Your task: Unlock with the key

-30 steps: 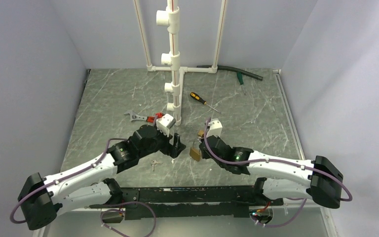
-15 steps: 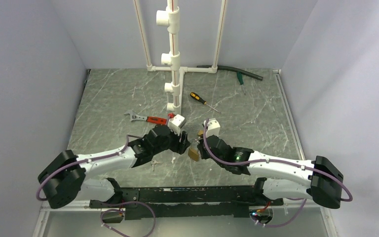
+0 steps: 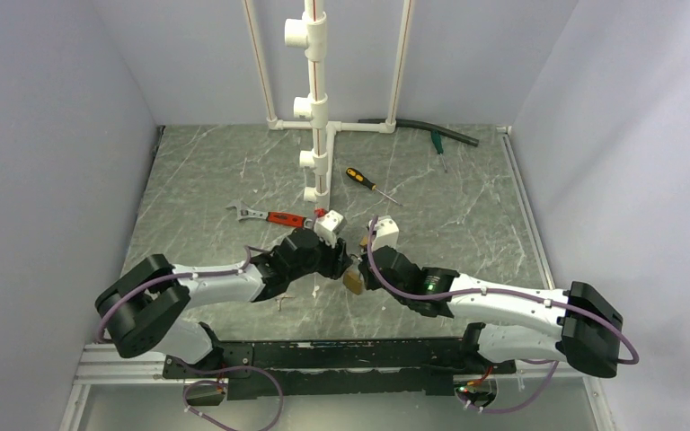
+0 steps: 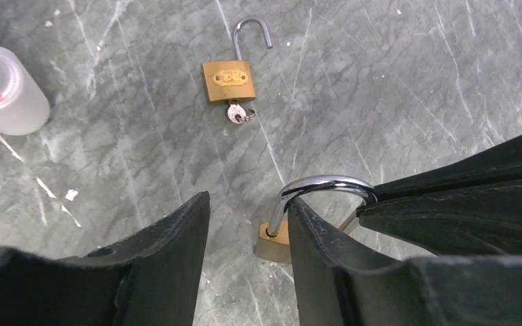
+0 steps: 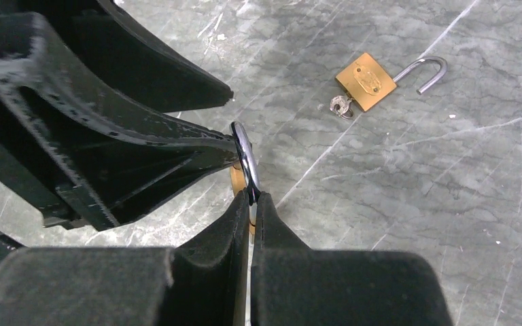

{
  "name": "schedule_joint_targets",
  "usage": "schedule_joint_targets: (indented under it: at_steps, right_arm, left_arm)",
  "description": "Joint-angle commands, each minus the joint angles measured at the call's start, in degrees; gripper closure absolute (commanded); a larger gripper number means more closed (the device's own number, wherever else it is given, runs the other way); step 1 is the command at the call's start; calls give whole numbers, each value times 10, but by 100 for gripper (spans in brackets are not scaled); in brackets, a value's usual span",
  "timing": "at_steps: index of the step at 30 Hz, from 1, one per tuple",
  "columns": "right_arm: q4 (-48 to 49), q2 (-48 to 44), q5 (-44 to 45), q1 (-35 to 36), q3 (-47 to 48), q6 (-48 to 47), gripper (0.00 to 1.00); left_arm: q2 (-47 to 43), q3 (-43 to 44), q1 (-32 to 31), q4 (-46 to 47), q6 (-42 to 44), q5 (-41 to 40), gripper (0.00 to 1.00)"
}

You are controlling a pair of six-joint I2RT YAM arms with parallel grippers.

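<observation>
My right gripper (image 5: pixel 251 195) is shut on the chrome shackle (image 4: pixel 323 183) of a larger brass padlock (image 3: pixel 353 281), holding it tilted just above the table. My left gripper (image 4: pixel 248 200) is half open with one side of the shackle between its fingers. Its right finger (image 4: pixel 316 251) is inside the shackle's loop, in front of the brass body (image 4: pixel 276 242). A tiny silver key (image 3: pixel 282 303) lies loose on the table below my left arm. A smaller brass padlock (image 4: pixel 228 80) lies flat with its shackle open and another key (image 4: pixel 239 113) in its keyhole.
A white PVC pipe stand (image 3: pixel 317 108) rises at the back centre. A red-handled wrench (image 3: pixel 269 216) lies left of its foot and a black-and-orange screwdriver (image 3: pixel 364 181) right of it. A dark hose (image 3: pixel 427 131) and a green-handled tool (image 3: pixel 436 142) lie at the far right.
My left arm has swung right and forward until its gripper met the held padlock, and its jaws have narrowed. The right gripper and its padlock have stayed put.
</observation>
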Motion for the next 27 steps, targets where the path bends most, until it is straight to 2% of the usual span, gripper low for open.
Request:
schedule_joint_targets:
  at_steps: [1, 7, 9, 12, 13, 17, 18, 19, 20, 21, 22, 24, 27]
  right_arm:
    - [61, -9, -2, 3, 20, 1, 100]
    - [61, -10, -9, 3, 20, 0, 100]
    - [60, -9, -9, 3, 21, 0, 100]
    - [60, -9, -10, 3, 21, -1, 100]
    - [60, -9, -11, 3, 21, -2, 100]
    - [57, -25, -13, 2, 19, -12, 100]
    - [55, -33, -12, 2, 19, -16, 94]
    - [55, -41, -15, 2, 18, -23, 76]
    - [56, -51, -19, 1, 17, -33, 54]
    - [53, -59, -23, 1, 17, -42, 38]
    - [49, -66, -25, 1, 19, -49, 29]
    - [42, -82, -35, 0, 22, -63, 24]
    - [62, -114, -97, -4, 2, -91, 25]
  left_arm:
    - [25, 16, 1, 34, -14, 9, 52]
    - [45, 21, 1, 59, -21, 27, 56]
    - [48, 21, 0, 64, -22, 32, 64]
    - [49, 25, 0, 60, -41, 17, 96]
    - [45, 29, 0, 48, -46, 16, 100]
    - [8, 26, 0, 21, -60, 16, 100]
    - [0, 30, 0, 3, -62, 16, 100]
    - [-8, 37, 0, -21, -65, 7, 100]
    - [-15, 42, 0, -42, -68, -3, 100]
    - [-24, 44, 0, -53, -70, -7, 100]
    - [-33, 46, 0, -67, -74, -11, 100]
    - [-50, 54, 0, -97, -85, -22, 100]
    - [-68, 79, 0, -148, -97, -28, 100]
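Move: The large padlock hangs from the right fingers. The part of the shackle the left hand goes for is roughly 1 cm back, 2 cm right and 2 cm below that hand. The opened small padlock lies about 9 cm ahead, 7 cm right and 10 cm down; the loose keys are 5 cm back, 16 cm left and equally low. From the right hand, the shackle is level fore and aft, about 1 cm left and 1 cm below. The left fingers close from half open and pinch the large padlock's shackle, after easing about 2 cm right and 1 cm down; then they carry it some 3 cm left, tipping slightly down. The right hand keeps its pinch until the left has shut, then opens wide, lets go of the shackle and rises about 5 cm. ##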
